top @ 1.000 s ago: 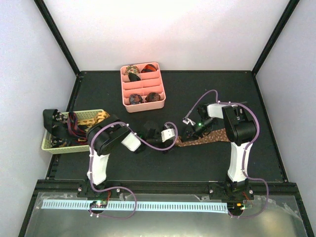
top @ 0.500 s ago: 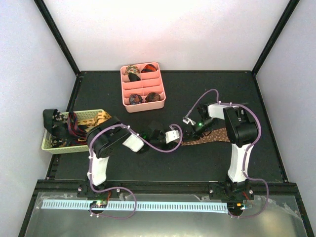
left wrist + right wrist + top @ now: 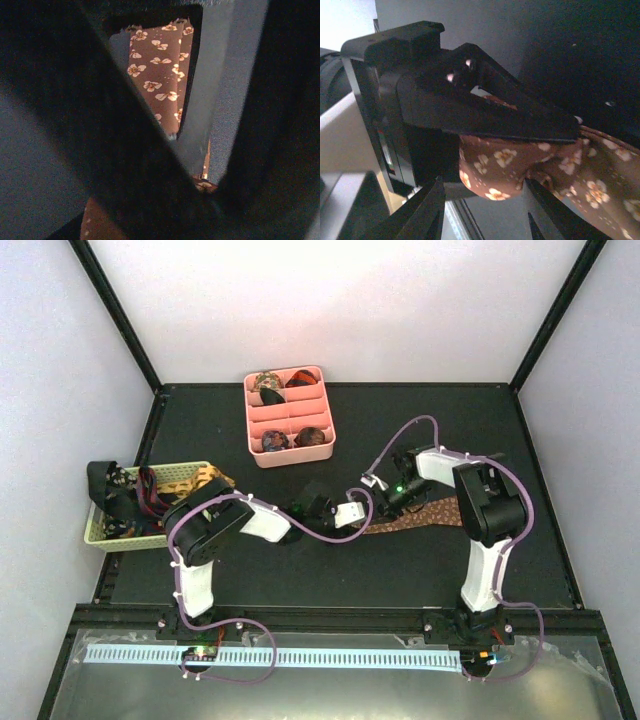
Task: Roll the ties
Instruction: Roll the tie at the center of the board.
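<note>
A brown tie (image 3: 420, 516) with pale flowers lies flat on the dark table, running right from where both grippers meet. Its left end is rolled up (image 3: 495, 172). My left gripper (image 3: 366, 512) (image 3: 202, 182) is shut on that rolled end, with the fabric (image 3: 155, 75) showing between its dark fingers. One of its fingers (image 3: 485, 112) lies across the top of the roll. My right gripper (image 3: 386, 502) (image 3: 485, 197) is open, its fingertips standing apart on either side of the roll, just below it.
A pink divided tray (image 3: 250, 418) at the back holds several rolled ties (image 3: 312, 435). A pale woven basket (image 3: 190, 474) at the left edge holds loose ties (image 3: 130, 506). Purple cables loop over both arms.
My left gripper has moved right to the roll and closed on it. My right gripper, shut a second ago, has opened and let go of the roll.
</note>
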### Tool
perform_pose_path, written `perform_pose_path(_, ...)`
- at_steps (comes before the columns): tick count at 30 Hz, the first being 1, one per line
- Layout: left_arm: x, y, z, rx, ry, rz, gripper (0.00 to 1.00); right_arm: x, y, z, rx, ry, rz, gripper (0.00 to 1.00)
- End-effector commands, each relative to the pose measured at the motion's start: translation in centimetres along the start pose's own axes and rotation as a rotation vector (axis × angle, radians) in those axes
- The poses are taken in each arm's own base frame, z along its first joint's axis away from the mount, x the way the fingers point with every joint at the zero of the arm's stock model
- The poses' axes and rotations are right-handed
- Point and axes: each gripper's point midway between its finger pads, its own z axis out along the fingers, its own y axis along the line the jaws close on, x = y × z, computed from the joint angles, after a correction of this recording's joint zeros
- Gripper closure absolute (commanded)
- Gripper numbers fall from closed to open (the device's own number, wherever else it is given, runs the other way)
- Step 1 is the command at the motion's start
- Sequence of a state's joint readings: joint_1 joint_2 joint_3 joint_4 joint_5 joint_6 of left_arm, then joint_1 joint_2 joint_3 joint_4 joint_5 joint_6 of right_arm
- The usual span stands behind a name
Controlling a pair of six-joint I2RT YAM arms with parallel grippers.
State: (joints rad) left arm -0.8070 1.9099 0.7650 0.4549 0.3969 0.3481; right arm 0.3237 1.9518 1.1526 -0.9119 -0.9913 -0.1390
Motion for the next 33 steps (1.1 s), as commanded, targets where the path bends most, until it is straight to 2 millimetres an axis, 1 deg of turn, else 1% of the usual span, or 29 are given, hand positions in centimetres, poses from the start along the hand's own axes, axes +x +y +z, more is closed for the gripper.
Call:
perform_pose_path(1,5.7,-1.1,-0.2,0.023,0.206,-0.057,0.64,-1.5,0.3,0.9,-0.018,-0.010,-0.018,0.59)
perform_pose_path(3,5.8,-1.3,-0.2,0.027,0.213,-0.056,0.64,-1.9,-0.4,1.2,0.002,-0.010,-0.015,0.63)
perform_pose_path(6,6.0,-1.3,-0.3,0.029,0.220,-0.057,0.64,-2.0,-1.4,1.4,0.040,0.002,-0.001,0.72)
perform_pose_path(7,6.1,-1.3,-0.3,0.029,0.221,-0.057,0.64,-2.0,-1.8,1.4,0.058,0.006,0.000,0.76)
perform_pose_path(11,6.2,-1.4,-0.3,0.034,0.226,-0.061,0.64,-1.6,-2.4,1.4,0.094,0.017,-0.001,0.97)
perform_pose_path(12,6.2,-1.4,-0.3,0.034,0.226,-0.061,0.64,-1.5,-2.4,1.4,0.097,0.018,0.002,0.98)
perform_pose_path(14,6.2,-1.4,-0.3,0.032,0.226,-0.064,0.62,-1.3,-2.6,1.3,0.108,0.017,0.001,0.98)
perform_pose_path(15,6.0,-1.2,-0.3,0.025,0.220,-0.066,0.60,-1.2,-2.6,1.2,0.115,0.018,-0.001,0.98)
perform_pose_path(16,5.7,-1.0,-0.5,0.019,0.203,-0.071,0.55,-1.0,-2.7,1.2,0.122,0.019,-0.002,0.98)
perform_pose_path(17,5.1,-0.8,-0.7,0.019,0.174,-0.076,0.48,-0.9,-2.8,1.2,0.126,0.022,-0.001,0.98)
perform_pose_path(19,3.3,-0.3,-1.3,0.014,0.093,-0.080,0.33,-0.5,-3.4,1.2,0.142,0.029,0.005,0.98)
perform_pose_path(20,2.3,0.0,-1.7,0.016,0.050,-0.081,0.28,-0.4,-3.7,1.2,0.150,0.032,0.007,0.98)
perform_pose_path(22,0.3,0.5,-2.5,0.012,-0.039,-0.077,0.23,-0.1,-4.2,1.2,0.158,0.037,0.018,0.98)
perform_pose_path(24,-1.5,0.5,-3.3,0.016,-0.118,-0.050,0.17,-0.1,-4.7,0.9,0.168,0.034,0.026,0.98)
perform_pose_path(27,-2.4,-0.4,-3.6,0.057,-0.180,-0.009,0.14,-0.1,-5.2,0.3,0.182,0.027,0.037,0.98)
perform_pose_path(30,-2.2,-0.4,-2.5,0.076,-0.196,-0.005,0.12,0.0,-5.7,0.0,0.187,0.023,0.050,0.98)
perform_pose_path(33,-2.5,-0.1,-1.1,0.082,-0.216,-0.007,0.12,0.3,-6.1,-0.2,0.194,0.025,0.056,0.98)
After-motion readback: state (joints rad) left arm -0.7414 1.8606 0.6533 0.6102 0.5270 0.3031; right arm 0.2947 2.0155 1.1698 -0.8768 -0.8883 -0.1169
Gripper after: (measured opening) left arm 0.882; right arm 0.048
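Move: The rolled end of the tie is between the left gripper's pads, about 1 cm to the right of the left hand point and level with it. The right hand hovers over this roll, which lies about 1 cm farther out, 1 cm to its left and some 3 cm below. From the right hand, the tie's flat tail is centred about 12 cm to the right, 3 cm farther out and 5 cm below; the pink tray is some 15 cm left, 22 cm ahead. Lower the right gripper and ease it slightly left onto the roll, closing its half-open fingers to pinch the cloth while the left keeps its hold. Once the right has it, open the left wide and slide it off to the left about 3 cm, then lift it; meanwhile take the right on down and draw the pinched roll about 2.5 cm to the right. ##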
